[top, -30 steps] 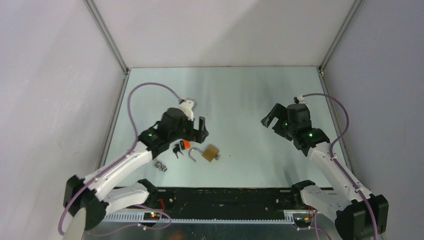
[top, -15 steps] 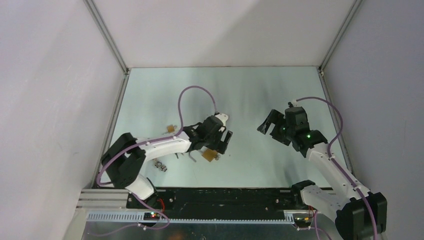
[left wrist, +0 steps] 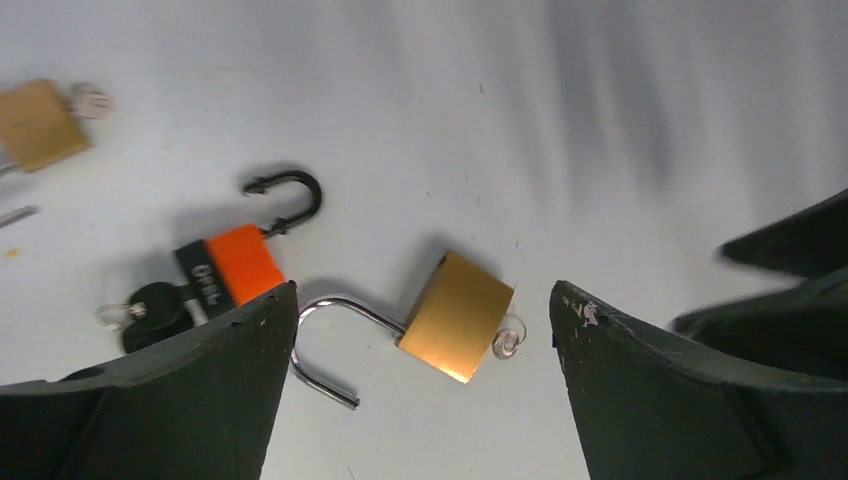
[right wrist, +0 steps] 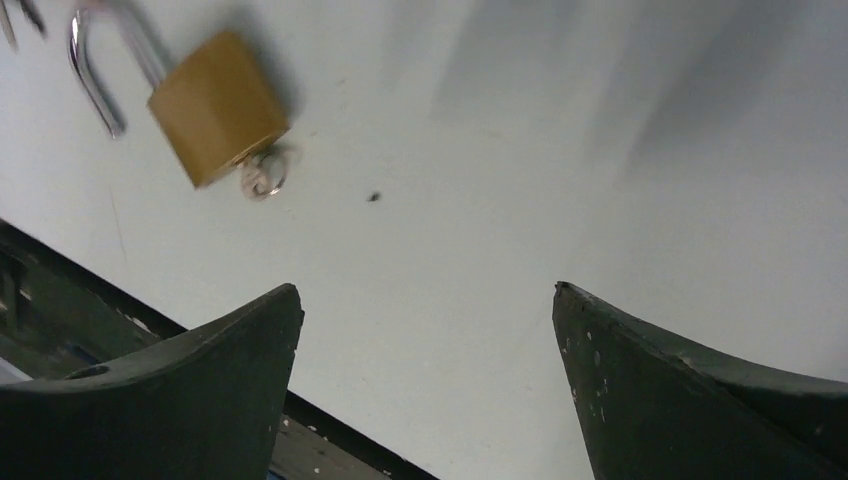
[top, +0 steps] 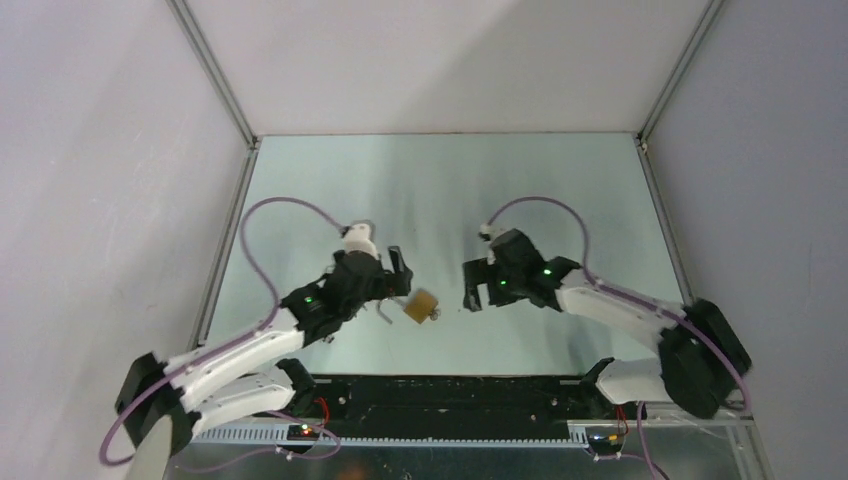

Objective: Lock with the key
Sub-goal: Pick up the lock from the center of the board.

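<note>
A brass padlock (top: 421,305) lies on the table with its steel shackle (left wrist: 322,345) swung open. A small silvery key (left wrist: 508,340) sticks out of the padlock's bottom. My left gripper (top: 402,279) hovers just left of and above it, open, and the padlock (left wrist: 457,316) shows between the fingertips with nothing gripped. My right gripper (top: 468,287) is open a short way to the padlock's right and holds nothing. In the right wrist view the padlock (right wrist: 215,105) and key (right wrist: 262,180) sit at the upper left, well away from the gripper (right wrist: 425,290).
An orange-and-black padlock (left wrist: 232,265) with a black open shackle and a black key bunch (left wrist: 150,305) lies just left of the brass one. A second brass padlock (left wrist: 35,125) lies farther left. The black rail (top: 450,390) runs along the near table edge.
My right gripper has swung left from the table's right side to just beside the brass padlock. My left arm has changed pose, its gripper staying by the padlocks. The padlock has not moved.
</note>
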### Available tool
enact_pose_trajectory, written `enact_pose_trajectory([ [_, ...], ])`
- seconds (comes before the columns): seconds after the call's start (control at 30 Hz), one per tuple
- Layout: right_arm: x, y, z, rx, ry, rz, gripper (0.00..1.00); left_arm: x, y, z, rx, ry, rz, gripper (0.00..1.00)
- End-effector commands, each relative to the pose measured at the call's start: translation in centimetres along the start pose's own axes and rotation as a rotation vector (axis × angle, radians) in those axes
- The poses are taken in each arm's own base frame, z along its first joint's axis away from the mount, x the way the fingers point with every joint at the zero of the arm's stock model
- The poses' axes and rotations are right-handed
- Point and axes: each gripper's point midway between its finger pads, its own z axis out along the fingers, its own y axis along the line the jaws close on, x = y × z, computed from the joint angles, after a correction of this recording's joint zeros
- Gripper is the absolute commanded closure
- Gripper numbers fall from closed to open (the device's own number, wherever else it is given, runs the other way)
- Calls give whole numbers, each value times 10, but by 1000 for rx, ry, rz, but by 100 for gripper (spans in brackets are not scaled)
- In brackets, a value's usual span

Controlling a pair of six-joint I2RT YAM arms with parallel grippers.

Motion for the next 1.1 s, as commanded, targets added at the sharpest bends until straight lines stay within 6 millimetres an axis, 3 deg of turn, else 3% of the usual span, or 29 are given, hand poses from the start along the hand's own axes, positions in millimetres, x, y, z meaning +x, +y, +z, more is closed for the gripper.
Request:
enact_pose_trajectory([
  [0.0,-10,54,25,-48,15,-296,1,-46,32,-32,-58,-200,-250,0],
  [0.03,-18,65,26,-51,10,-340,1,-52,42,-38,-87,-221,-268,0],
  [0.13,-6,80,44,8,85,-474,1,-84,53,-64,-103,-330,-310,0],
  [0.17,-15,93,44,-3,73,-501,1,-87,58,-69,-120,-340,-311,0],
  [0.2,-4,96,50,5,116,-533,1,-98,59,-78,-117,-372,-312,0],
  [0.23,-9,106,51,-9,110,-559,1,-100,62,-82,-130,-376,-310,0],
  [0.27,1,108,58,-6,150,-583,1,-109,62,-90,-128,-401,-313,0],
  [0.3,-3,117,59,-19,142,-602,1,-110,63,-93,-134,-404,-309,0],
  [0.4,10,124,72,-13,203,-645,1,-123,66,-106,-143,-439,-312,0],
  [0.6,12,133,90,-10,234,-686,1,-128,78,-118,-193,-481,-322,0],
  [0.8,1,149,101,-15,255,-711,3,-130,82,-125,-197,-501,-328,0],
  [1.07,18,133,121,37,344,-735,5,-128,84,-126,-197,-501,-317,0],
])
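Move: Roughly 17 cm to the right hand's left, and only about 1 cm ahead, the big open brass lock lies some 8 cm below it. The orange padlock is about 12 cm farther left than the brass lock and 4 cm farther out; the black-headed keys lie about 16 cm left of it and 1 cm farther out. From the left hand, the brass lock is about 4 cm to the right, 2 cm ahead and 11 cm down. Sweeping left about 18 cm and sinking some 4 cm, the open right gripper comes over the brass lock, turning roughly 35 degrees counter-clockwise and tipping its fingers steeper towards the table. Meanwhile the empty left hand clears out of the way, up and left about 13 cm each, away from the lock, also turning counter-clockwise, its fingers still open. ##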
